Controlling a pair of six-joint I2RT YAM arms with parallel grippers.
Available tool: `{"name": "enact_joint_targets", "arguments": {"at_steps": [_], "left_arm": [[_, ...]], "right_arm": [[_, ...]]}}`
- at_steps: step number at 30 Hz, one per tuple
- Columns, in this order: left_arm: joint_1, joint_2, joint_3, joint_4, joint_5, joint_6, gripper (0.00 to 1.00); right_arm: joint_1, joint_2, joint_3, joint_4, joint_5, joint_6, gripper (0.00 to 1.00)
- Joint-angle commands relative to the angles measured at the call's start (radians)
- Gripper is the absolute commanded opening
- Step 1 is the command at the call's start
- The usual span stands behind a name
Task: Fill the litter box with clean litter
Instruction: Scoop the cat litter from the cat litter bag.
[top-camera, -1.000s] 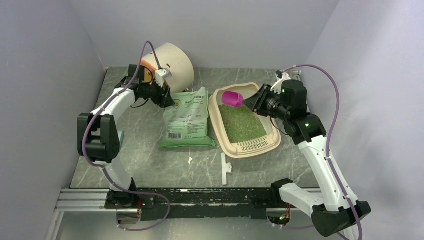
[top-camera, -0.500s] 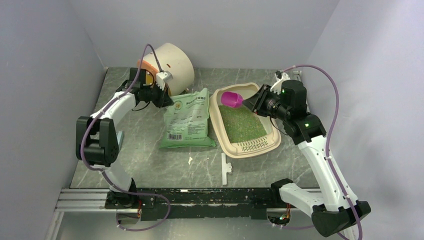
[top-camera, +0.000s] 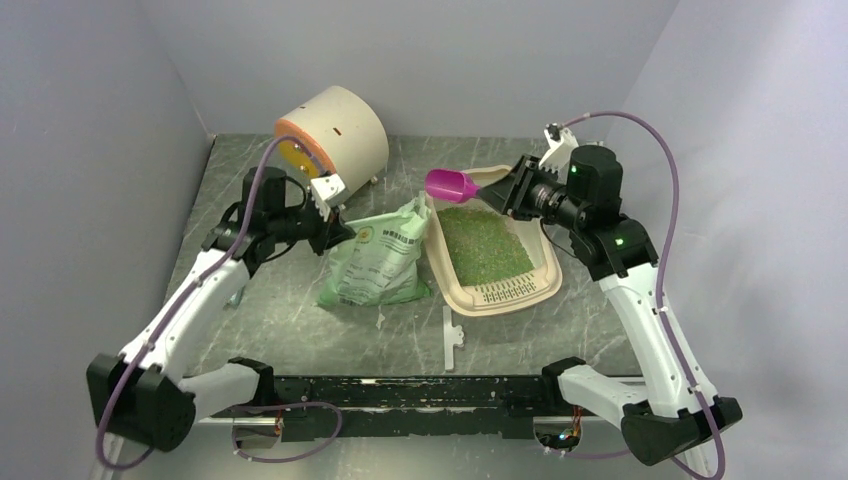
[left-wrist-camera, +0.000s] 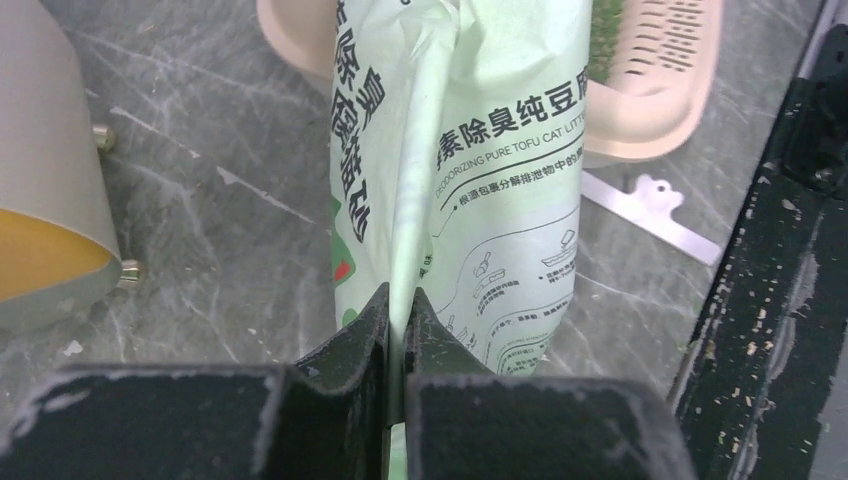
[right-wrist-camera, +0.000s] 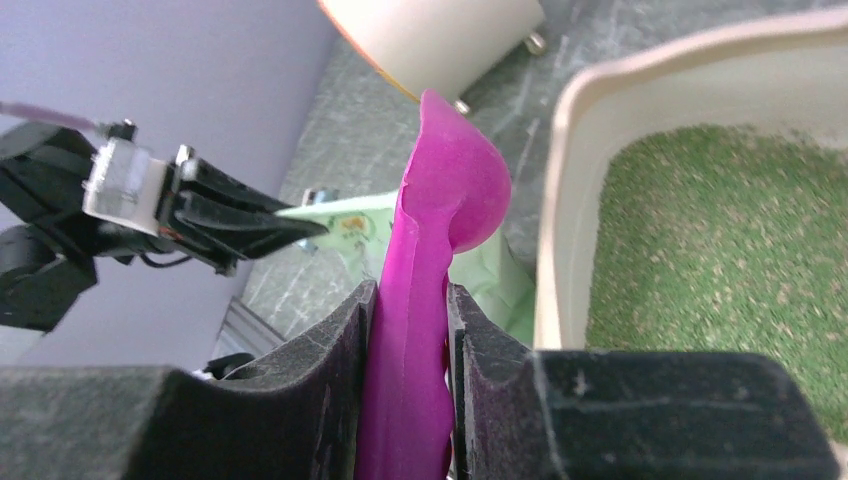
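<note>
The beige litter box (top-camera: 505, 292) lies right of centre, with a bed of green clean litter (top-camera: 485, 245) inside. To its left a light-green printed bag (top-camera: 385, 262) stands half raised. My left gripper (top-camera: 338, 228) is shut on the bag's top fold; in the left wrist view the fold (left-wrist-camera: 415, 190) runs between my left gripper's (left-wrist-camera: 397, 300) closed jaws. My right gripper (top-camera: 508, 190) is shut on the handle of a magenta scoop (top-camera: 450, 185), whose bowl hangs above the box's far-left corner. The right wrist view shows the scoop (right-wrist-camera: 440, 220) beside the box rim (right-wrist-camera: 560, 200) and the litter (right-wrist-camera: 720, 240).
A cream half-cylinder cabinet with an orange face (top-camera: 335, 130) stands at the back left. A white plastic strip (top-camera: 452, 335) lies on the marble table in front of the box. A black rail (top-camera: 420, 392) runs along the near edge. Grey walls close in on three sides.
My left gripper, already at the bag, shut on its top fold, pulling the bag up. My right gripper raised the scoop a little, over the box's corner.
</note>
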Motion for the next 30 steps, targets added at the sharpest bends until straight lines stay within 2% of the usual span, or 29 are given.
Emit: {"name": "enact_joint_targets", "arguments": {"at_steps": [1,6,10,14,18,30], "left_arm": [[-0.045,-0.159,-0.029,0.073,0.053,-0.060,0.05],[-0.067,-0.332,-0.128,0.067,0.025,-0.060,0.05],[-0.066,-0.450,-0.188,0.155,0.035,-0.093,0.05],[-0.068,-0.466,-0.174,0.149,0.039,-0.089,0.05],[-0.067,-0.472,-0.156,0.114,0.033,-0.057,0.05],[-0.068,-0.476,-0.122,0.127,0.086,-0.037,0.05]], "right_arm": [[0.001,-0.005,0.097,0.041,-0.126,-0.033,0.00],[0.001,0.059,0.238,-0.136,-0.208,-0.064,0.00],[0.002,0.120,0.321,-0.305,-0.221,-0.087,0.00],[0.003,0.173,0.375,-0.409,-0.265,-0.114,0.00],[0.003,0.220,0.467,-0.574,-0.194,-0.176,0.00],[0.010,0.265,0.475,-0.626,-0.230,-0.216,0.00]]}}
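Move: Already gripping the cat litter bag's rim, the left hand has the bag's mouth about 4 cm ahead, 10 cm to its right and slightly below. From the right hand, which holds the pink scoop, that mouth lies roughly 13 cm left, 4 cm ahead and 14 cm below. The litter box is some 6 cm ahead, 4 cm right and 28 cm below the right hand; the white clip lies about 16 cm back, 3 cm left and 34 cm down. Back towards its base the left hand pulls the still-pinched bag rim, about 9 cm, fast at first and then holding nearly still. The right hand keeps the scoop and goes over a hump, up some 6 cm and down again, drifting back about 5 cm while its wrist turns roughly 15 degrees counter-clockwise and tips down as much, swinging the bowl towards the bag. ##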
